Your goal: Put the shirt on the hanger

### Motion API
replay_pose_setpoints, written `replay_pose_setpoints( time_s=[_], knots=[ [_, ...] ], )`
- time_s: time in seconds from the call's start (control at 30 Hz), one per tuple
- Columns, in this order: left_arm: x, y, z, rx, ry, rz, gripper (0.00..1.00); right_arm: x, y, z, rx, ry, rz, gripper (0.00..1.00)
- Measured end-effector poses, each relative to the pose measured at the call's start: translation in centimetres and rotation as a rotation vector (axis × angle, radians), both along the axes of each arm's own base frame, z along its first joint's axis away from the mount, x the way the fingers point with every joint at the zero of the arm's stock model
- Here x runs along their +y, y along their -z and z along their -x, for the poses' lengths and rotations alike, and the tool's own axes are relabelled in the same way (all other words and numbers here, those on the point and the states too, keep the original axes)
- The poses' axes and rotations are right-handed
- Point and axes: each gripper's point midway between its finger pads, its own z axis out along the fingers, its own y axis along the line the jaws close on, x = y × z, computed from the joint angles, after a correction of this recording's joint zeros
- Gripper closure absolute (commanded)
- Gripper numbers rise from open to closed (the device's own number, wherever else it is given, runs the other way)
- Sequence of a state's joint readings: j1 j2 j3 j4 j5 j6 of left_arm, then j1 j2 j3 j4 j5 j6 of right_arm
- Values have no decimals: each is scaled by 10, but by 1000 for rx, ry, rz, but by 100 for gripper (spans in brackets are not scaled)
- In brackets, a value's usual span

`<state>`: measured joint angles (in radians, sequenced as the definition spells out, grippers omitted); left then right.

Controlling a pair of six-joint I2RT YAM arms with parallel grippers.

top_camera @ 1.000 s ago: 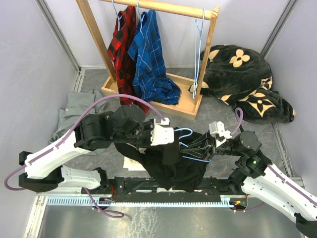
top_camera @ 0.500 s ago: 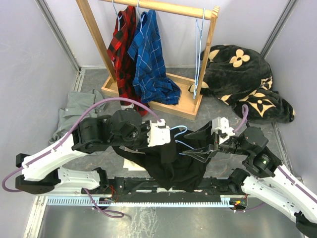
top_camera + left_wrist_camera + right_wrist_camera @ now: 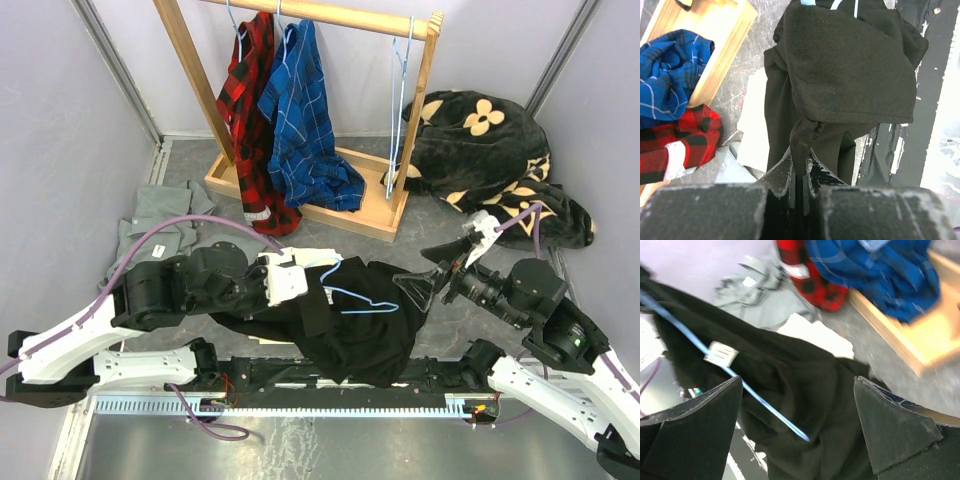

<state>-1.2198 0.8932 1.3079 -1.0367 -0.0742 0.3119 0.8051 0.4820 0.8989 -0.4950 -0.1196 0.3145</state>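
The black shirt [image 3: 360, 325] lies bunched on the table's near middle, with its white label [image 3: 722, 354] showing. Partly tucked into it, the light-blue wire hanger [image 3: 352, 298] rests across its top, and the wire [image 3: 747, 385] disappears into a fold. My left gripper [image 3: 308, 292] is shut on a pinched fold of the shirt [image 3: 850, 75] at its left edge, the fabric squeezed between the jaws [image 3: 800, 165]. My right gripper [image 3: 420, 272] hovers just right of the shirt, wide open [image 3: 797, 425] and holding nothing.
A wooden rack [image 3: 385, 218] at the back holds a red plaid shirt [image 3: 250, 100], a blue plaid shirt [image 3: 300, 110] and spare blue hangers [image 3: 400, 110]. A black flowered blanket [image 3: 490, 165] lies back right, a grey shirt [image 3: 160, 215] at the left, white paper [image 3: 755, 125] under the shirt.
My right gripper opened, let go of the hanger and drew back to the right. My left arm pulled the shirt leftward, and the hanger now lies on the fabric.
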Motion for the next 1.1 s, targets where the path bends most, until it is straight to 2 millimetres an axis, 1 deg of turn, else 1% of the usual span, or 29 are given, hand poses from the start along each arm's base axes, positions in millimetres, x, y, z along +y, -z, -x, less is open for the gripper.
replay_pose_setpoints(
  time_s=[0.07, 0.17, 0.3, 0.37, 0.5, 0.7, 0.8, 0.93, 1.1],
  knots=[
    [6, 5, 2, 12, -18, 6, 97, -12, 18, -8, 102, 104, 23, 1],
    [11, 10, 3, 24, -40, 10, 97, -24, 51, -14, 257, 221, 69, 1],
    [15, 16, 3, 36, -67, 15, 97, -35, 91, -13, 433, 338, 97, 1],
    [16, 19, 3, 41, -71, 11, 97, -39, 104, -11, 482, 372, 94, 1],
    [17, 24, 1, 40, -89, 0, 97, -43, 122, -7, 538, 404, 65, 1],
    [16, 23, 0, 37, -93, 5, 97, -45, 134, -6, 587, 443, 40, 1],
    [16, 23, 0, 38, -90, 7, 97, -45, 141, -7, 609, 458, 73, 1],
    [17, 22, 2, 40, -84, 15, 97, -46, 156, -9, 649, 485, 148, 1],
    [16, 21, 4, 49, -72, 20, 97, -55, 172, -8, 706, 547, 260, 1]
  ],
)
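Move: The right-hand edge of the black shirt, where my open right fingers are headed, lies about 7 cm to that hand's right, 2 cm ahead and some 27 below. The blue hanger's middle is about 9 cm to its left and 5 ahead, on the shirt; the wooden rack's near corner is about 23 cm ahead and 2 to the right. From my left hand, already pinching the shirt, that edge is about 33 cm right and 6 ahead, the hanger 17 right and 9 ahead. I drop my right hand about 17 cm towards the shirt's right-hand edge, drifting some 5 cm to the right, fingers staying wide open. On the way the wrist tips the fingers down by roughly 40 degrees and swings them clockwise by about 30. My left hand keeps its pinch on the shirt and eases a couple of centimetres down and to the left. ##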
